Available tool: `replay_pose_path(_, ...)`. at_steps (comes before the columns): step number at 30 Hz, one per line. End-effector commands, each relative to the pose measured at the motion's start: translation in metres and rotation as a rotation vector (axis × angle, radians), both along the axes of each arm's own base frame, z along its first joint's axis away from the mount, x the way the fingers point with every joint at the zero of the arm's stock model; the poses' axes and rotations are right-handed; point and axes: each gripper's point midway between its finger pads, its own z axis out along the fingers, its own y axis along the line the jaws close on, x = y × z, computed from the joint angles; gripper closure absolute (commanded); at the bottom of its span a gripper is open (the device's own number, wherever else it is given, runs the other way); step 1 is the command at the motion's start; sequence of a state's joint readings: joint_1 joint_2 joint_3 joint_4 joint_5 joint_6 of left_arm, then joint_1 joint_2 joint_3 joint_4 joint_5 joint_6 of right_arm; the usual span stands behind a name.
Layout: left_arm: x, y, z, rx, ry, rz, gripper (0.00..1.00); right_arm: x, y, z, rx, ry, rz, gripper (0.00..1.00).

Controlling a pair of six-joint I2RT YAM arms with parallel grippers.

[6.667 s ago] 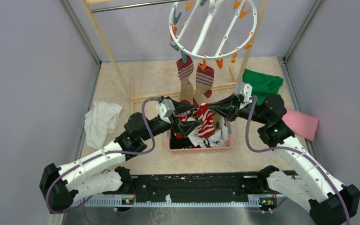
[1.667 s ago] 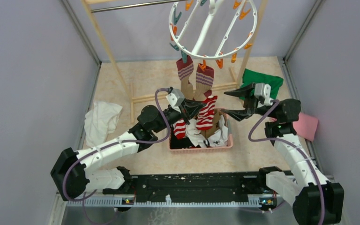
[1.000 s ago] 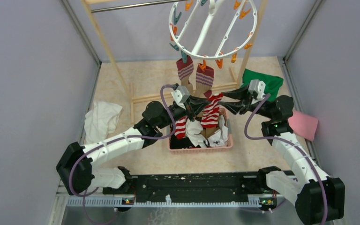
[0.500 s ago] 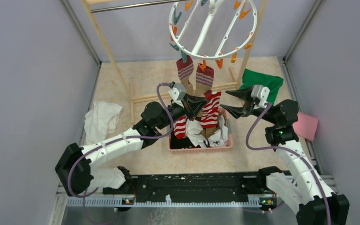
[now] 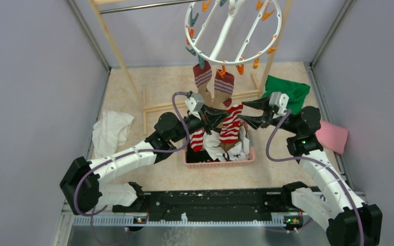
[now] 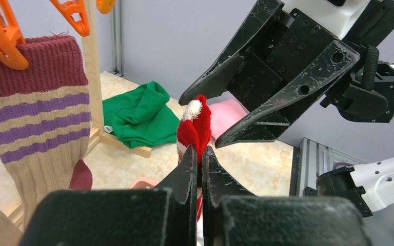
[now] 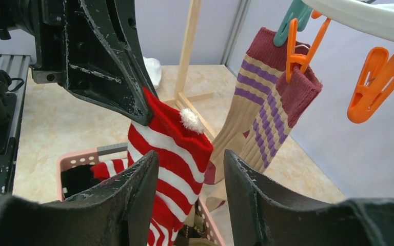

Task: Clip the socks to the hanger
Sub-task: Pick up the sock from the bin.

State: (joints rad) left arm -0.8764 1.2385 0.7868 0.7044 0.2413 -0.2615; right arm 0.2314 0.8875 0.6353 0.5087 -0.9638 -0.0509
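Note:
A red-and-white striped sock [image 5: 230, 124] hangs over the pink basket [image 5: 218, 163]. My left gripper [image 5: 216, 114] is shut on its red cuff [image 6: 195, 124], which sticks up above the fingertips [image 6: 189, 160]. My right gripper [image 7: 190, 154] is open and faces the left one, its fingers on either side of the sock [image 7: 170, 146] without pinching it. The white ring hanger [image 5: 222, 37] hangs above, with orange pegs [image 7: 377, 82]. Two tan and maroon striped socks [image 5: 202, 77] [image 5: 224, 84] are clipped to it.
The basket holds more socks. A green cloth [image 5: 287, 92] and a pink cloth [image 5: 331, 134] lie on the right, a white cloth [image 5: 112, 130] on the left. The wooden rack frame [image 5: 118, 48] stands behind the basket.
My right gripper drew back to the right and opened wider, then came in again around the sock. The left gripper moved a little and shut on the sock.

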Motion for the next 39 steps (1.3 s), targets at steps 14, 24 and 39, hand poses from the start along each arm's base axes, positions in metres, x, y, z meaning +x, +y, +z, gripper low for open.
replay_pose_path(14, -0.015, 0.002, 0.035, -0.055, -0.088, -0.062, 1.00, -0.043, 0.012, 0.021, -0.013, -0.096, 0.204, 0.93)
replay_pose_path(24, 0.015, -0.004, 0.025, -0.030, 0.058, 0.029, 0.68, -0.074, 0.012, 0.022, -0.012, -0.041, 0.275, 1.00)
replay_pose_path(39, 0.022, -0.031, 0.013, 0.031, 0.135, -0.068, 0.65, -0.047, 0.008, 0.018, 0.073, 0.043, 0.045, 1.00)
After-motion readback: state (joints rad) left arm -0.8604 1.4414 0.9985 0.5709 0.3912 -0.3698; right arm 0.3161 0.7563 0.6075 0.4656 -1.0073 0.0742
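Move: The striped red sock's cuff, its near corner still pinched by the left fingers, reaches between the right hand's open fingers; its free corner lies about 2 cm left and 1 cm ahead of the right hand point, 1 cm above. The already hung sock is roughly 10 cm ahead and 8 cm left, the bin's middle 10 cm back, 6 cm left and some 25 cm below. From the left hand, that cuff corner is about 5 cm right and 3 cm ahead. The right fingers shut on the free cuff corner by its white loop, and the hand draws back about 7 cm, turning some 15 degrees counter-clockwise, then eases 2 cm forward again, keeping the pinch. Once it has hold, the left fingers let go and part about a third; that hand, after a small dip back, goes forward, then about 4 cm right past the cuff's forward side, dropping a little and tipping down. ##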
